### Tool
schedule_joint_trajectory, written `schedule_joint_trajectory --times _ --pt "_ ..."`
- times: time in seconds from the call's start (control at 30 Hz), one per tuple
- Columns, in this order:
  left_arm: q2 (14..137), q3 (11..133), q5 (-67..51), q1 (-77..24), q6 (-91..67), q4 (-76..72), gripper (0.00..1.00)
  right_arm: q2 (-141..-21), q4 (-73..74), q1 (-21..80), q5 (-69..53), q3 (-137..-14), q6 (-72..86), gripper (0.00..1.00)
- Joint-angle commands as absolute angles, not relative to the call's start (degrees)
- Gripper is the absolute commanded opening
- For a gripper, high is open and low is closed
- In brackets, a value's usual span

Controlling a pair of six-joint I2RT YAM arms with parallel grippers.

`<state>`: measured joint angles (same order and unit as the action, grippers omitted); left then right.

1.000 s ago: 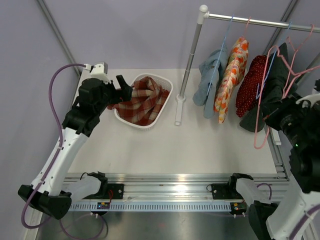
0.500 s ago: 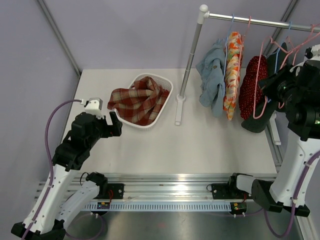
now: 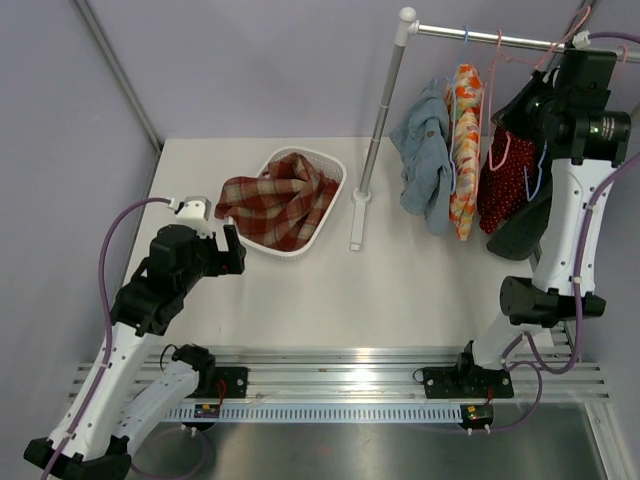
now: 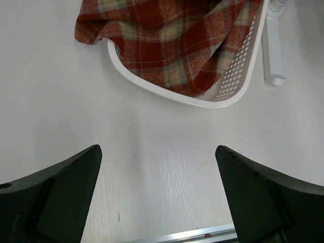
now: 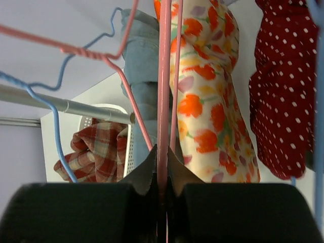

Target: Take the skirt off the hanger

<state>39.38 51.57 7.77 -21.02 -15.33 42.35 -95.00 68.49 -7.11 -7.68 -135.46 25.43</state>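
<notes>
The red plaid skirt (image 3: pixel 280 200) lies bunched in the white basket (image 3: pixel 300 253), one corner spilling over its left rim; the left wrist view shows the skirt (image 4: pixel 172 40) just ahead. My left gripper (image 3: pixel 232 250) hovers well above the table near the basket's front left, open and empty (image 4: pixel 158 192). My right gripper (image 3: pixel 518 105) is raised to the clothes rail (image 3: pixel 500 42), shut on the bare pink wire hanger (image 5: pixel 163 101) (image 3: pixel 493 150), which runs between its fingers (image 5: pixel 162 162). The hanger's top leaves the frame.
On the rail hang a denim garment (image 3: pixel 425 165), a floral one (image 3: pixel 463 130), a red dotted one (image 3: pixel 505 185) and a dark one (image 3: pixel 525 225). A blue hanger (image 5: pixel 55 131) hangs beside the pink one. The rail's post (image 3: pixel 375 140) stands right of the basket.
My right arm has swung forward and left, carrying the pink hanger to the rail. My left arm drew back from the basket a second ago and has held still since.
</notes>
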Motion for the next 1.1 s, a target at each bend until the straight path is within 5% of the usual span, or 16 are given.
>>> schedule_joint_trajectory --times 0.0,0.53,0.8,0.83,0.87,0.9,1.07 --pt "39.29 51.33 6.95 -21.36 -14.24 39.82 0.99 -98.16 68.64 -4.05 -4.93 -145.71 23.38 0.0" --pt "41.13 51.33 5.53 -21.8 -14.15 39.81 0.99 -90.89 63.2 -0.26 1.3 -121.3 20.22 0.0" --pt "41.4 51.42 6.59 -22.5 -14.24 40.08 0.99 -90.09 66.62 -0.26 2.81 -124.8 19.78 0.03" --pt "41.4 51.42 6.68 -22.59 -14.24 40.08 0.99 -89.91 66.88 -0.26 3.33 -125.15 19.6 0.15" --pt "41.4 51.42 6.77 -22.76 -14.24 40.17 0.99 -89.74 67.41 -0.26 3.95 -125.42 19.6 0.67" --pt "41.48 51.42 6.94 -22.76 -14.24 40.25 0.99 -89.56 68.54 -0.35 4.48 -125.94 19.6 0.96" --pt "41.75 51.42 7.38 -23.11 -14.24 40.34 0.99 -87.46 71.19 -0.26 7.56 -129.55 19.07 1.0"
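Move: The right hand grips the empty pink hanger with the hook above it; the spot on the rail where that hook is to sit is roughly 12 cm above the hand, about 2 cm forward and 2 cm left. The floral garment hangs some 8 cm left, 3 cm back and 15 cm below the hand, the red dotted one nearly under it, 5 cm back and 15 cm below. From the left hand that rail spot is about 18 cm forward, 45 cm right and 32 cm up. Forward and left first, by 2 to 3 cm, the right hand carries the pink hanger's hook over the rail, then lowers it about 7 cm to hang it there, fingers tipping some 10 degrees further down. The fingers then open wide around the wire, letting the hanger go, and the hand begins to back off, rising about 3 cm and drawing back and slightly right. ##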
